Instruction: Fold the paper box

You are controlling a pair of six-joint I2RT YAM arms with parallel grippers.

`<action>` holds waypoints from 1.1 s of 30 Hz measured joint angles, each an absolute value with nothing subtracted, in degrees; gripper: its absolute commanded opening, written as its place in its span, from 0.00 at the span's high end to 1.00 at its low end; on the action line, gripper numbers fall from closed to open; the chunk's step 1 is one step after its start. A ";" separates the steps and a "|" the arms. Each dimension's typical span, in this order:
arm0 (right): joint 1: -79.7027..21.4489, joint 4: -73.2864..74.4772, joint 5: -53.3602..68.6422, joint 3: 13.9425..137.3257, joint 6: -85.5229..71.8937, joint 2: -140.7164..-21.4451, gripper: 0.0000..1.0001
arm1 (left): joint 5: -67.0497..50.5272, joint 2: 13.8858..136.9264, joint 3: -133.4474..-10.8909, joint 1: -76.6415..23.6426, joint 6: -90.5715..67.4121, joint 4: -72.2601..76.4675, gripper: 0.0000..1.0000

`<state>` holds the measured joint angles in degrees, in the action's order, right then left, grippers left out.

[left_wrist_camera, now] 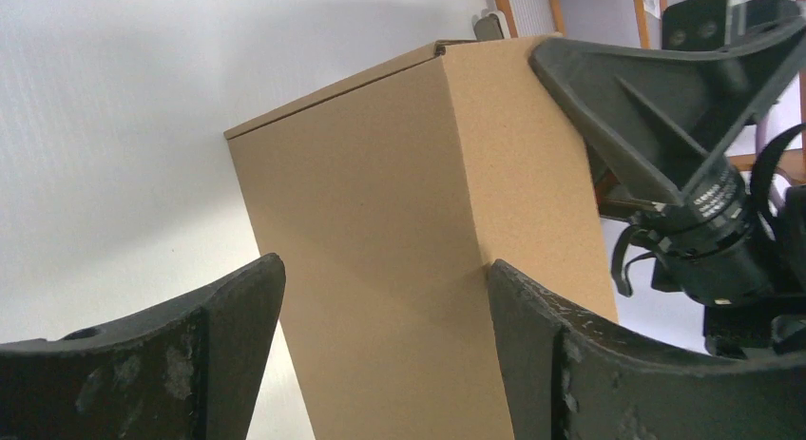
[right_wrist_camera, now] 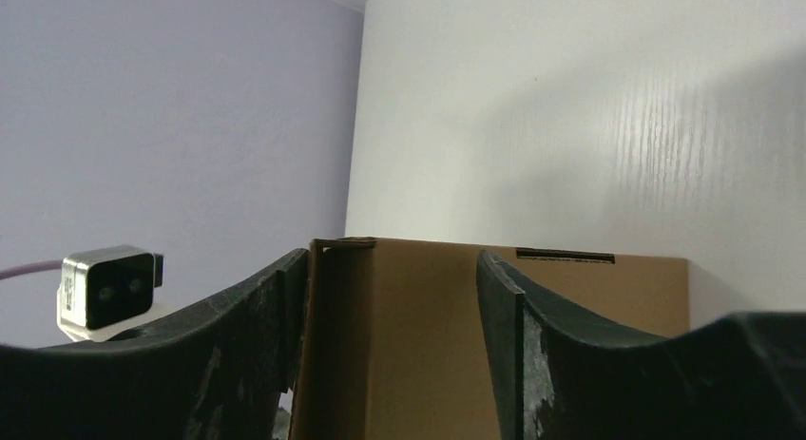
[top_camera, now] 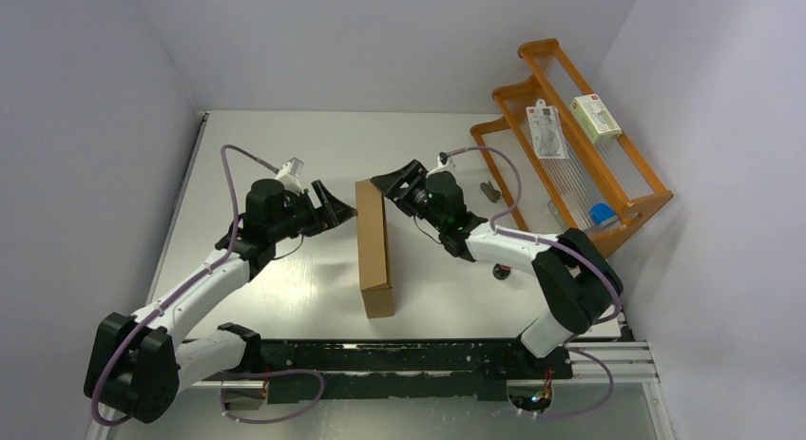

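The paper box [top_camera: 374, 250] is a closed, narrow brown cardboard box standing on its long edge at the middle of the table. My left gripper [top_camera: 344, 212] is open just to the left of the box's far end, fingertips close to its side face. In the left wrist view the box [left_wrist_camera: 409, 221] fills the gap between the spread fingers of the left gripper [left_wrist_camera: 385, 297]. My right gripper [top_camera: 385, 185] is open at the box's far right corner. The right wrist view shows the box [right_wrist_camera: 418, 335] behind the right gripper [right_wrist_camera: 392, 269], with nothing pinched.
An orange wire rack [top_camera: 627, 188] stands at the right, holding a white-and-green carton [top_camera: 596, 117], a clear packet [top_camera: 548, 128] and a blue item [top_camera: 601, 215]. A small dark object [top_camera: 490, 191] lies beside the rack. Walls close in the left, back and right.
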<state>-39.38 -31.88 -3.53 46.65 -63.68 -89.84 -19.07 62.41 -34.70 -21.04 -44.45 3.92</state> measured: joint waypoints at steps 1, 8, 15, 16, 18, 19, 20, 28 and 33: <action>-39.38 -31.81 -3.64 46.68 -64.05 -90.61 0.39 | -19.07 62.48 -34.70 -21.04 -44.53 3.97 0.17; -39.33 -34.15 -4.08 46.52 -65.58 -91.88 0.61 | -19.49 63.72 -34.70 -21.04 -45.56 5.23 0.17; -39.72 -38.54 -5.63 43.81 -66.15 -91.88 0.76 | -19.73 66.11 -34.70 -21.04 -46.83 6.76 0.17; -39.97 -38.89 -5.98 43.64 -66.06 -91.88 0.76 | -19.75 66.61 -34.70 -21.04 -47.00 7.01 0.17; -40.73 -39.33 -6.94 43.48 -65.56 -91.83 0.77 | -19.90 67.26 -34.70 -21.04 -47.40 7.68 0.16; -41.23 -39.35 -7.38 43.44 -65.19 -91.74 0.77 | -20.01 67.48 -34.70 -21.04 -47.48 7.97 0.15; -41.71 -39.35 -8.23 43.44 -64.66 -91.66 0.77 | -20.21 67.66 -34.70 -21.04 -47.62 8.19 0.15; -42.33 -36.95 -10.00 45.91 -60.25 -91.64 0.77 | -20.38 69.71 -34.96 -20.64 -47.35 10.09 0.16; -42.33 -34.94 -10.90 49.23 -57.54 -93.21 0.76 | -20.36 73.80 -36.47 -18.90 -46.15 11.49 0.16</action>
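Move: The right hand, fingers part open, is at the upper far end of the upright box: that end lies about 1 cm to its left, level fore and aft, some 4 cm below. The box's middle is roughly 10 cm back, 1 cm left and 11 cm below. The red-capped bottle stands about 25 cm right and 12 cm back, the grey clip 23 cm right and 5 cm ahead. From the left hand, the box's middle is about 6 cm right, 5 cm back and 9 cm lower. Dipping about 1 cm, the right hand closes its fingers to about half their gap and pinches the upper far corner of the box, then keeps hold while easing roughly 1.5 cm forward, left and up with a slight tilt. The wide-open left hand sinks, then swings forward, about 3 cm each way, close beside the box's left face. ##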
